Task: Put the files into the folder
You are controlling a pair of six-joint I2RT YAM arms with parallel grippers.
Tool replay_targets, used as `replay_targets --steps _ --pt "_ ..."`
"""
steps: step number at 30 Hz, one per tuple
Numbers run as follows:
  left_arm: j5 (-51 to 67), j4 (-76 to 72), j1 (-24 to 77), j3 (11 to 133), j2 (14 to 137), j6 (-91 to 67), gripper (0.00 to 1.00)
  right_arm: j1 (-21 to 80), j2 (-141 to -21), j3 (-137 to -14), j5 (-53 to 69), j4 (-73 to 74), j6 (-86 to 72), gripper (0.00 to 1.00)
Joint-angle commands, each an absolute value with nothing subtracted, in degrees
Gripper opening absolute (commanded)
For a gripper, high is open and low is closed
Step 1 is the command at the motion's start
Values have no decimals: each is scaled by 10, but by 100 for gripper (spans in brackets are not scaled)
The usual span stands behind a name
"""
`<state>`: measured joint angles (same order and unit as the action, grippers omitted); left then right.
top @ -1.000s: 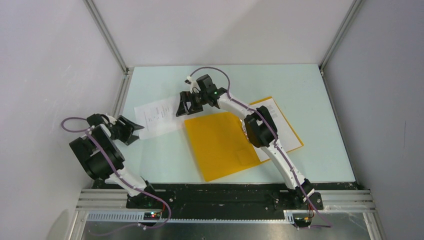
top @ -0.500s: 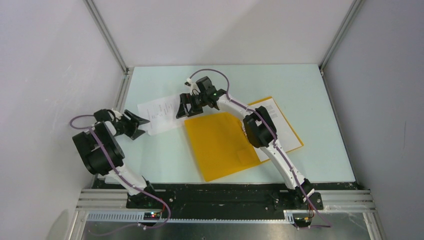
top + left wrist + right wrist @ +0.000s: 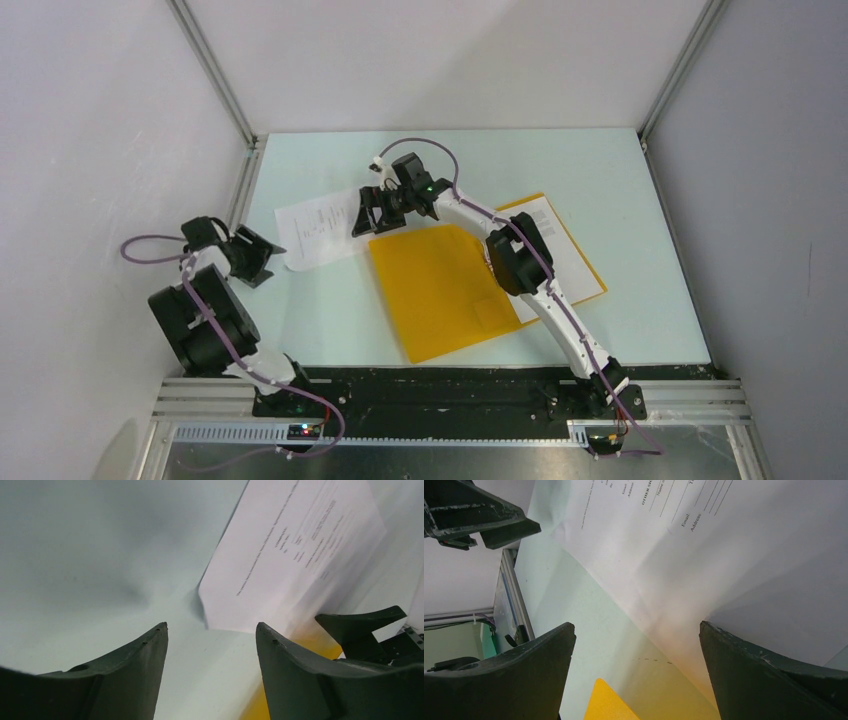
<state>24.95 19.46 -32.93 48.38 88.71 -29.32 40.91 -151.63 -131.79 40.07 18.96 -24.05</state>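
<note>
The orange-yellow folder lies open at mid-table, and one printed sheet of the files rests on its right half. Another white printed sheet lies flat on the table to the left of the folder. My right gripper hovers open over that sheet's right edge, at the folder's far-left corner. In the right wrist view the sheet fills the space ahead of the right gripper. My left gripper is open and empty just off the sheet's left end, and the sheet's corner lies ahead of the left gripper.
Pale green table inside white walls with aluminium frame posts along the left edge, close to the left arm. The right arm stretches over the folder. The other gripper shows beyond the sheet in the left wrist view.
The left gripper reached toward the sheet's left end, then drew slightly back to the left, with its elbow shifting. The right arm and folder have barely moved, but the sheet's left end has shifted slightly right.
</note>
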Motion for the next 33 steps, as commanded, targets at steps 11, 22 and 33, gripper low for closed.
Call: replay_targets --steps 11,22,33 --pt "232 201 -330 525 980 -308 62 421 -1531 -1306 403 195 -245 100" --pt "188 214 -298 509 974 -319 44 420 -1526 -1304 402 196 -245 99" --pt "103 267 -265 504 958 -312 34 420 -1522 -1306 405 193 -248 100"
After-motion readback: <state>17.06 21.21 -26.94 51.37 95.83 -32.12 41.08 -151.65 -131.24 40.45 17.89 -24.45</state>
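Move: The near-left corner of the loose white sheet lies about 2 cm ahead, 2 cm right and 4 cm below the left hand. The sheet's middle is some 9 cm ahead and 14 cm right of it. The open yellow folder is well off to the right, its middle about 46 cm that way and 3 cm nearer the base. From the right hand, over the sheet's other end, the corner is about 17 cm left and 12 cm back. The sheet's near-left corner is what the left hand settles onto: it drops about 3 cm in all, first drawing back some 2 cm, then easing forward 3 cm, and finally drifting about 1.5 cm right. Its fingers narrow to about half their gap on either side of the corner, not shut on it, as the hand tips about 10 degrees farther down. The right hand stays put over the sheet's other end, wide open. ##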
